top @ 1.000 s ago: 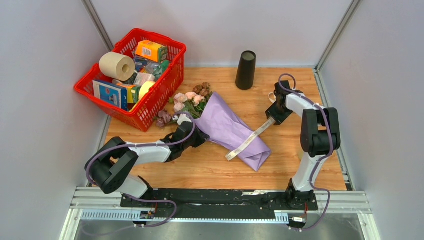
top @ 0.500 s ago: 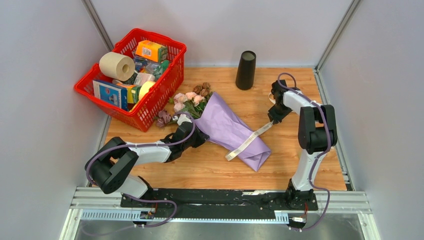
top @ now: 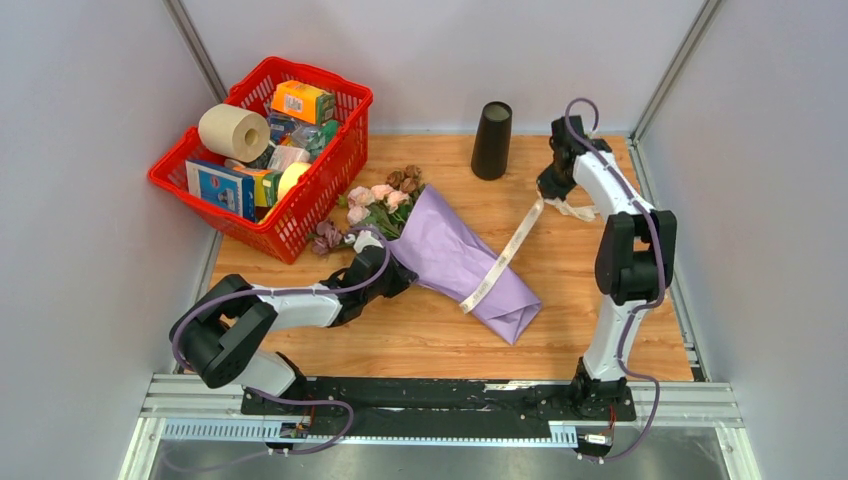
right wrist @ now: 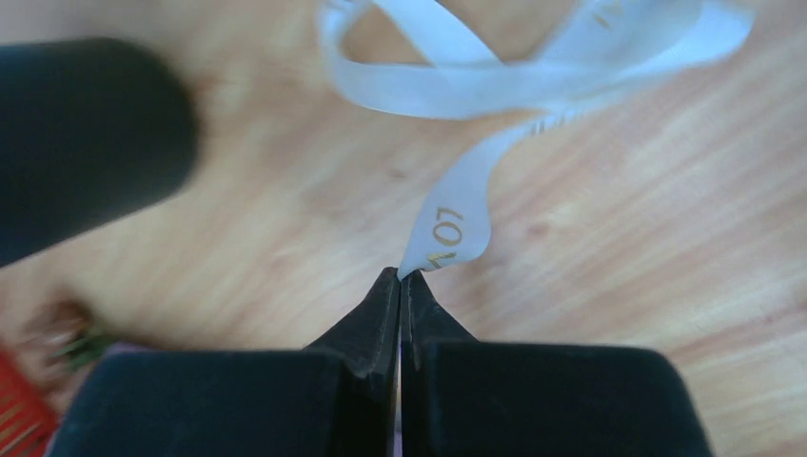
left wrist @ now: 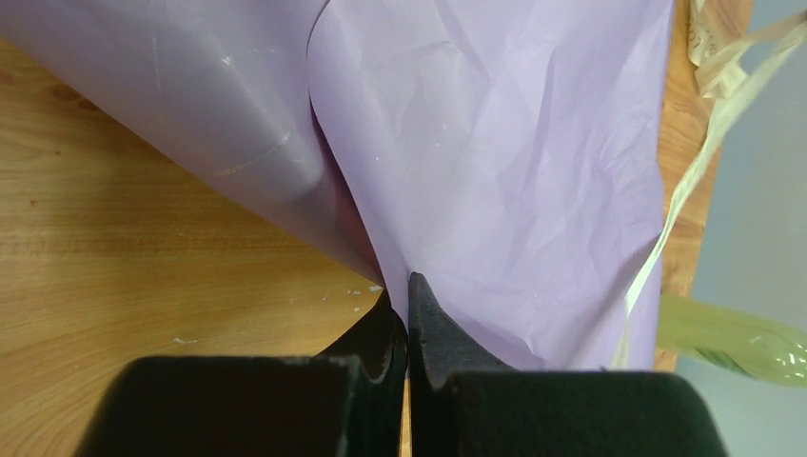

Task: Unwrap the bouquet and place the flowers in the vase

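The bouquet point(top: 455, 255) lies on the wooden table, its lilac paper point(left wrist: 495, 162) wrapped round the flowers point(top: 380, 200), whose pink, peach and brown rose heads stick out toward the basket. My left gripper point(top: 395, 272) is shut on the paper's edge near the rose end; in the left wrist view point(left wrist: 407, 286) the sheet is pinched between the tips. My right gripper point(top: 552, 185) is shut on the cream ribbon point(top: 505, 252), pinched at its tips point(right wrist: 401, 277), and holds it up beside the black vase point(top: 491, 140). The ribbon runs taut from the paper up to it.
A red basket point(top: 345, 135) full of groceries and a paper roll stands at the back left, close to the rose heads. Grey walls close off the table at the back and both sides. Bare wood lies along the front and right.
My right gripper has shut on the ribbon and moved back toward the vase, pulling the ribbon's end up and away from the paper. The left gripper has stayed put.
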Robot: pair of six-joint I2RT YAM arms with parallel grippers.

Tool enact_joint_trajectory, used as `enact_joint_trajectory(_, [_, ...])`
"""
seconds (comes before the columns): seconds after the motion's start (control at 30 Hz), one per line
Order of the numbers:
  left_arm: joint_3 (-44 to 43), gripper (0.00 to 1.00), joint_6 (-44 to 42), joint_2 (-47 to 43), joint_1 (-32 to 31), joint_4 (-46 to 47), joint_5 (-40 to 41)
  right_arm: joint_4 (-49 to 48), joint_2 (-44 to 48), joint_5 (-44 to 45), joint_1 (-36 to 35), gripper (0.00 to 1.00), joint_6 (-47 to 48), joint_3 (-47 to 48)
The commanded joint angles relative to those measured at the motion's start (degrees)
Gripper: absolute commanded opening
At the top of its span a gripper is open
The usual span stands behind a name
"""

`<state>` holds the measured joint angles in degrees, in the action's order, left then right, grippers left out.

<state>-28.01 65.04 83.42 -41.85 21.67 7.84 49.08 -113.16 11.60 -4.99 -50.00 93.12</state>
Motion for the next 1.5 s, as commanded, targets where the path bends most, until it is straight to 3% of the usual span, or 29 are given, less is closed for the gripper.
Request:
enact_joint_trajectory(0.0, [1.0,0.0,-0.4,-1.5,-0.3,1.9,0.4,-2.3,5.9,-5.4,1.4,0.0,6.6,12.6])
enact_joint_trajectory(0.13, [1.1,0.0,-0.5,-1.9,-0.3,1.6,0.5,-6.3,7.3,-10.4,3.5,0.0,10.3,22.1])
enact_joint_trajectory(0.33, [1.1,0.0,-0.4,-2.3,-0.5,1.5,0.4,-23.3,13.4,-22.1,8.4,0.0,17.8,24.4])
enact_joint_trajectory(0.7, [0.1,0.0,-0.7,-0.9,-0.6,2.5,-0.1,-36.9,12.9,-19.9,14.7,0.0,24.9,36.5])
enact_joint_trajectory(0.8, [-0.4,0.0,-0.9,-0.7,-0.7,2.6,-0.3,-38.6,12.6,-20.2,15.8,0.0,25.7,33.9])
enact_joint_trajectory(1.17, [-2.2,0.02,-2.9,-1.2,-1.0,0.9,-0.9,-41.9,8.8,-25.2,16.0,0.01,23.8,7.7])
enact_joint_trajectory(1.3, [-3.7,0.11,-3.9,-1.4,-1.2,-0.6,-1.2,-38.6,6.4,-19.7,16.1,0.13,21.8,3.3])
enact_joint_trajectory(1.47, [-6.4,0.37,-5.7,-3.4,-1.7,-4.5,-1.9,-27.6,3.3,-9.3,16.0,0.42,17.9,5.0])
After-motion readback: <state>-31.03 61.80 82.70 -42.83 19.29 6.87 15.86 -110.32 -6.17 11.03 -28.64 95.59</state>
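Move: The right hand, already pinching the ribbon, is headed for the bare back-right part of the table, some 7 cm ahead, 11 cm right and 7 cm down. The ribbon's loose loops lie about 7 cm to its right and 7 below; the vase stands roughly 9 cm ahead and 10 left, the purple wrapper's middle about 12 back, 17 left and 5 below. From the left hand, on the wrapper's edge, that middle lies some 4 cm ahead, 10 right and slightly lower. Keeping its pinch on the ribbon, the right hand pulls it up and clear of the wrapper, swinging fast some 47 cm high while the fingers tilt outward. It then sinks about 35 cm, ending forward and to the right over the back-right table, tilting partly down again and opening a third to let the ribbon go. The left hand holds the wrapper's edge almost still, then at the last starts opening and lifting slightly. ##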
